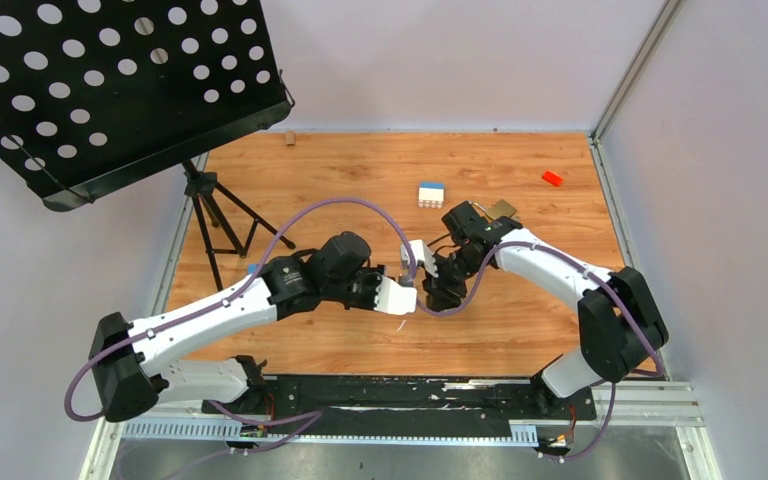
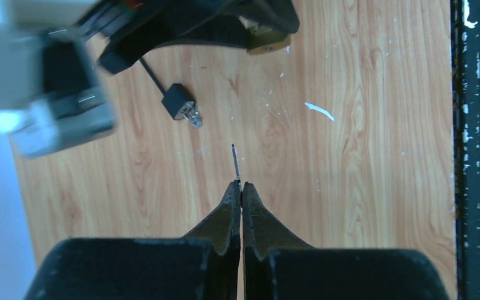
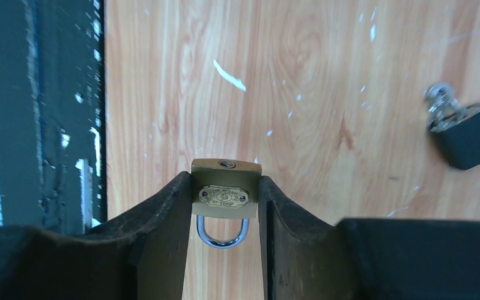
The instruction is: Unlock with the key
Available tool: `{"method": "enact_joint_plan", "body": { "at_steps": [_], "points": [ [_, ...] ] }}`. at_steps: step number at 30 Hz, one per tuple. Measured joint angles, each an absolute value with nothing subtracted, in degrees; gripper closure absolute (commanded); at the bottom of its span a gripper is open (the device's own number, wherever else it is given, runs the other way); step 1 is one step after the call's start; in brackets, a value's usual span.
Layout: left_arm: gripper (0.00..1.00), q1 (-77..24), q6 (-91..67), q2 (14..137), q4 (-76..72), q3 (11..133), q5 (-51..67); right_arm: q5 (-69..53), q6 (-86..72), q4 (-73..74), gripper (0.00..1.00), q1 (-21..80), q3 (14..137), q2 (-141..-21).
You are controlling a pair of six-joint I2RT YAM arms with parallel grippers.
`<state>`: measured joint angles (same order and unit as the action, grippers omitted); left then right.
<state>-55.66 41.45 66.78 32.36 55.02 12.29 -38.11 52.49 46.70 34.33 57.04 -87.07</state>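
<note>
My left gripper (image 2: pixel 242 185) is shut on the key (image 2: pixel 234 159), a thin grey blade seen edge-on that sticks out past the fingertips above the wooden table. My right gripper (image 3: pixel 225 180) is shut on a small brass padlock (image 3: pixel 225 194), pinching its body from both sides. The padlock's keyhole end faces away from the wrist, and its silver shackle hangs back between the fingers. In the top view the two grippers, left (image 1: pixel 407 297) and right (image 1: pixel 444 287), meet tip to tip at mid-table. The left wrist view shows the padlock (image 2: pixel 265 39) under the right gripper's fingers, well beyond the key tip.
A black block on a thin cable (image 2: pixel 180 100) lies on the wood between the grippers, also in the right wrist view (image 3: pixel 469 134). Farther back are a second brass padlock (image 1: pixel 503 208), a blue-and-white block (image 1: pixel 431 193) and a red block (image 1: pixel 552 178). A music stand (image 1: pixel 120 80) overhangs the back left.
</note>
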Motion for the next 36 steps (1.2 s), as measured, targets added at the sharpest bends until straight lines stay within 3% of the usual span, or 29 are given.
{"method": "enact_joint_plan", "body": {
  "at_steps": [6, 16, 36],
  "points": [
    [1.0, -65.08, 45.69, 68.79, 31.09, 56.8, 0.51, -49.54, 55.59, 53.04, 1.0, 33.61, 64.64, -88.12],
    [1.0, -78.96, 51.83, 75.79, 31.62, 56.84, -16.64, -60.36, 61.6, 61.08, 1.0, 33.61, 66.41, -91.02],
    [1.0, -81.8, 53.3, 76.51, 31.55, 56.86, -22.74, -63.09, 63.37, 63.35, 1.0, 33.61, 66.41, -91.05]
  ]
}}
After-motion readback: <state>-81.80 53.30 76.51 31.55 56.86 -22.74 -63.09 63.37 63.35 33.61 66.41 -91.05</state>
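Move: The padlock clamped in my right fingers is what my left hand's key is going to; it sits about 10 cm to my left hand's right, 2 cm ahead and 11 cm below. From my right hand, that key is some 9 cm left, 2 cm back and 10 cm up. On the table, the black plug lies 8 cm ahead and 6 cm left of my right hand, the white scrap 5 cm back and 8 cm left, both about 7 cm below. With my right hand I lift the gripped padlock about 7 cm, carrying it left and then back towards the key, and swing those fingers up nearer level. Meanwhile my left hand keeps its pinch on the key, goes right and back some 5 cm in all, and turns about 35 degrees so the key points more steeply down at the lock's keyhole face. Then I hold both nearly still. ##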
